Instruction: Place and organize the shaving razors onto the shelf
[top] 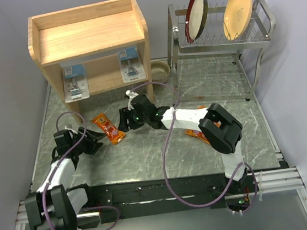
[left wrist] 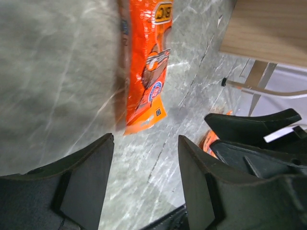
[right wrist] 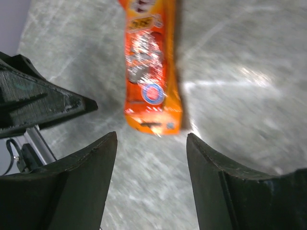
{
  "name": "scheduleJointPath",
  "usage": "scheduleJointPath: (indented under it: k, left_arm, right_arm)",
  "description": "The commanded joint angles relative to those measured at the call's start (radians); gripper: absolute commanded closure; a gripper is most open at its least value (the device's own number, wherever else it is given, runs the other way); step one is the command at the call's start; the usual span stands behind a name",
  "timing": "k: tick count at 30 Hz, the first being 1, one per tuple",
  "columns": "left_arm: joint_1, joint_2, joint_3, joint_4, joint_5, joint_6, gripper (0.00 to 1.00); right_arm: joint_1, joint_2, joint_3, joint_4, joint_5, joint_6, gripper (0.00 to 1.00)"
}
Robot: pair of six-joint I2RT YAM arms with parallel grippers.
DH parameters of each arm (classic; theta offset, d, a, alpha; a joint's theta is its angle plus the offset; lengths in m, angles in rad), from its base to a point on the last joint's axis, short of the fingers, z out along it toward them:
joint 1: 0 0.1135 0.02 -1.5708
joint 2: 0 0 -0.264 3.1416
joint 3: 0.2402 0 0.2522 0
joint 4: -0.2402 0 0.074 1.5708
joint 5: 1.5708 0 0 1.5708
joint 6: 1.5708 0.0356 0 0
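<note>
One orange razor pack (top: 108, 128) lies flat on the marble table between my two grippers. In the left wrist view this pack (left wrist: 146, 67) is just beyond my open left gripper (left wrist: 146, 143), whose jaws are empty. From the other side, my open right gripper (right wrist: 151, 139) faces the same pack (right wrist: 151, 72) and holds nothing. A second orange pack (top: 197, 134) pokes out from under the right arm. Two blue-white blister packs (top: 75, 82) (top: 130, 65) stand on the lower tier of the wooden shelf (top: 89, 39). Its top tier is bare.
A metal dish rack (top: 220, 41) with two plates stands at the back right. A bowl (top: 159, 69) sits between it and the shelf. Walls close in the table on the left and right.
</note>
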Motion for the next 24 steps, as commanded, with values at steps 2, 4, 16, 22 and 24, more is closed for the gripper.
scheduleJointPath:
  k: [2, 4, 16, 22, 24]
  left_arm:
    - [-0.086, 0.077, -0.008, 0.218, -0.067, 0.0, 0.4]
    - [-0.12, 0.129, -0.005, 0.261, -0.084, -0.009, 0.41]
    - [-0.232, 0.302, 0.03, 0.251, -0.285, -0.041, 0.7]
    - [-0.235, 0.175, 0.009, 0.221, -0.27, 0.046, 0.94]
    - [-0.233, 0.098, 0.019, 0.182, -0.196, 0.107, 0.99]
  right_arm:
    - [-0.041, -0.129, -0.064, 0.003, 0.023, 0.005, 0.32]
    - [-0.049, -0.143, -0.081, -0.003, 0.023, 0.006, 0.31]
    - [-0.077, -0.176, -0.104, -0.004, 0.033, -0.04, 0.28]
    - [-0.078, -0.156, -0.067, -0.023, 0.037, -0.075, 0.28]
    - [-0.08, -0.152, -0.052, -0.041, 0.039, -0.096, 0.27]
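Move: The orange razor packet lies roughly 5 cm ahead of the left hand and 4 cm to its right, about 5 cm below. The foot of the shelf's near left leg stands some 8 cm ahead and 8 cm to the left of that hand. From the right hand, the orange razor packet is about 5 cm to the left, 2 cm back and 8 cm below. Left hand sinks about 5 cm, easing right and forward, and pinches the packet's near end; right retreats right. ##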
